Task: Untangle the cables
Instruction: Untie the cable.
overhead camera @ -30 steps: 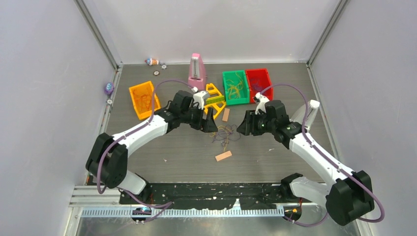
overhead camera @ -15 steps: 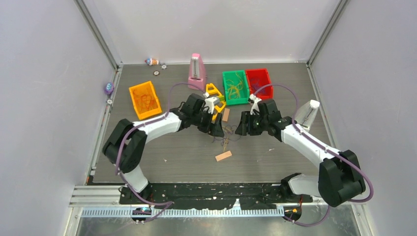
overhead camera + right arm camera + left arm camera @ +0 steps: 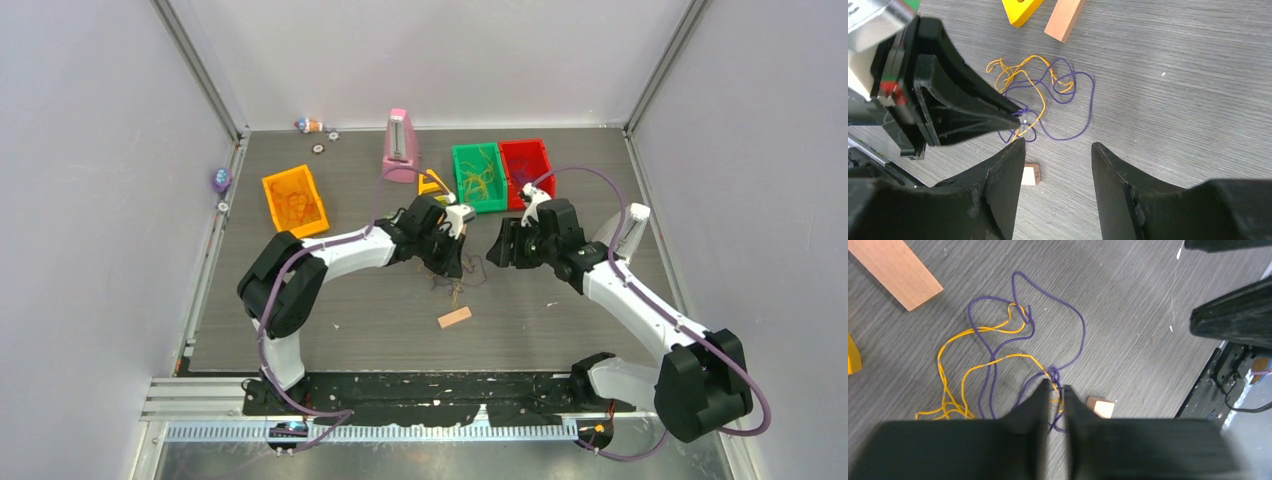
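Note:
The cables (image 3: pixel 458 274) are a small tangle of thin yellow and purple strands lying on the grey table between the two arms. In the left wrist view the loops (image 3: pixel 998 340) spread out ahead of my left gripper (image 3: pixel 1055 387). Its jaws stand nearly together, with purple and yellow strands caught between the tips next to a small knot. The right wrist view shows the same tangle (image 3: pixel 1058 90), with the left gripper's tips (image 3: pixel 1018 112) meeting on it. My right gripper (image 3: pixel 1058 145) hovers open just right of the tangle with nothing between its fingers.
A flat wooden block (image 3: pixel 454 317) lies in front of the tangle, and its end shows by my right gripper's left finger. Behind stand a yellow triangle piece (image 3: pixel 432 185), green bin (image 3: pixel 478 178), red bin (image 3: pixel 527 168), orange bin (image 3: pixel 293 203) and pink object (image 3: pixel 400 146).
My left arm has reached rightward onto the tangle and its jaws have closed from wide to narrow around strands. The right gripper shifted slightly and stays open.

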You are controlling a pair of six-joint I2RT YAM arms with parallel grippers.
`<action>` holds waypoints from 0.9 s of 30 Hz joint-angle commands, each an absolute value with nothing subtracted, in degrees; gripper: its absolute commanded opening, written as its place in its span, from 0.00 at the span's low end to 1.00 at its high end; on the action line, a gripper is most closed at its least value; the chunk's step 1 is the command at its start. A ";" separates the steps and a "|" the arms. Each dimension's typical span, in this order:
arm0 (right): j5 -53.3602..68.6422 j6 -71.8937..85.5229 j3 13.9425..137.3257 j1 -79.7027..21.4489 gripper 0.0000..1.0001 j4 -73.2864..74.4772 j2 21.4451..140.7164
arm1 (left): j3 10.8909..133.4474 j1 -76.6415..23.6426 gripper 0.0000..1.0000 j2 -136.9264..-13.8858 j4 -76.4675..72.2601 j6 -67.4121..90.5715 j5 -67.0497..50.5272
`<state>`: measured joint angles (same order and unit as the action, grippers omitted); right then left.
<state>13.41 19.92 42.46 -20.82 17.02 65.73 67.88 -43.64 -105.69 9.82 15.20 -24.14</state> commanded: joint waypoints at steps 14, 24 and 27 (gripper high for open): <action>9.49 13.06 58.97 -27.95 0.59 21.04 85.80 | 49.60 -43.68 0.00 -90.82 -4.31 12.72 -34.95; 9.84 9.92 69.01 -35.28 0.54 24.88 99.43 | 46.08 -43.59 0.00 -88.82 -7.77 15.36 -35.90; 11.84 10.81 68.14 -35.45 0.54 23.14 100.93 | 45.24 -43.59 0.00 -88.71 -9.33 16.60 -36.68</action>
<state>10.48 11.25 66.98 -35.05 23.59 100.36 45.63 -43.66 -90.04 -4.80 15.00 -34.41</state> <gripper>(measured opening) 0.545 0.006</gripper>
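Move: Right at the left hand's fingertips, about 1 cm below, is the purple cable's knot. The main purple-and-orange tangle lies some 3 cm ahead of the knot; from that hand, the near wooden block is 8 cm back and the far one 12 cm ahead, 1 cm to the right. From the right hand the tangle is about 10 cm left, 1 cm ahead and 7 cm down, the near block 9 cm back and 11 cm left. Shutting its nearly closed fingers on the purple knot, the left hand draws the cable back towards the near block, about 7 cm and some 3 cm left, ending slightly higher. The right hand dips, arcs forward and left, then draws back slightly as it sinks over the tangle with half-open fingers, finishing some 10 cm farther left and 6 to 7 cm lower, turned about 20 degrees counter-clockwise. ##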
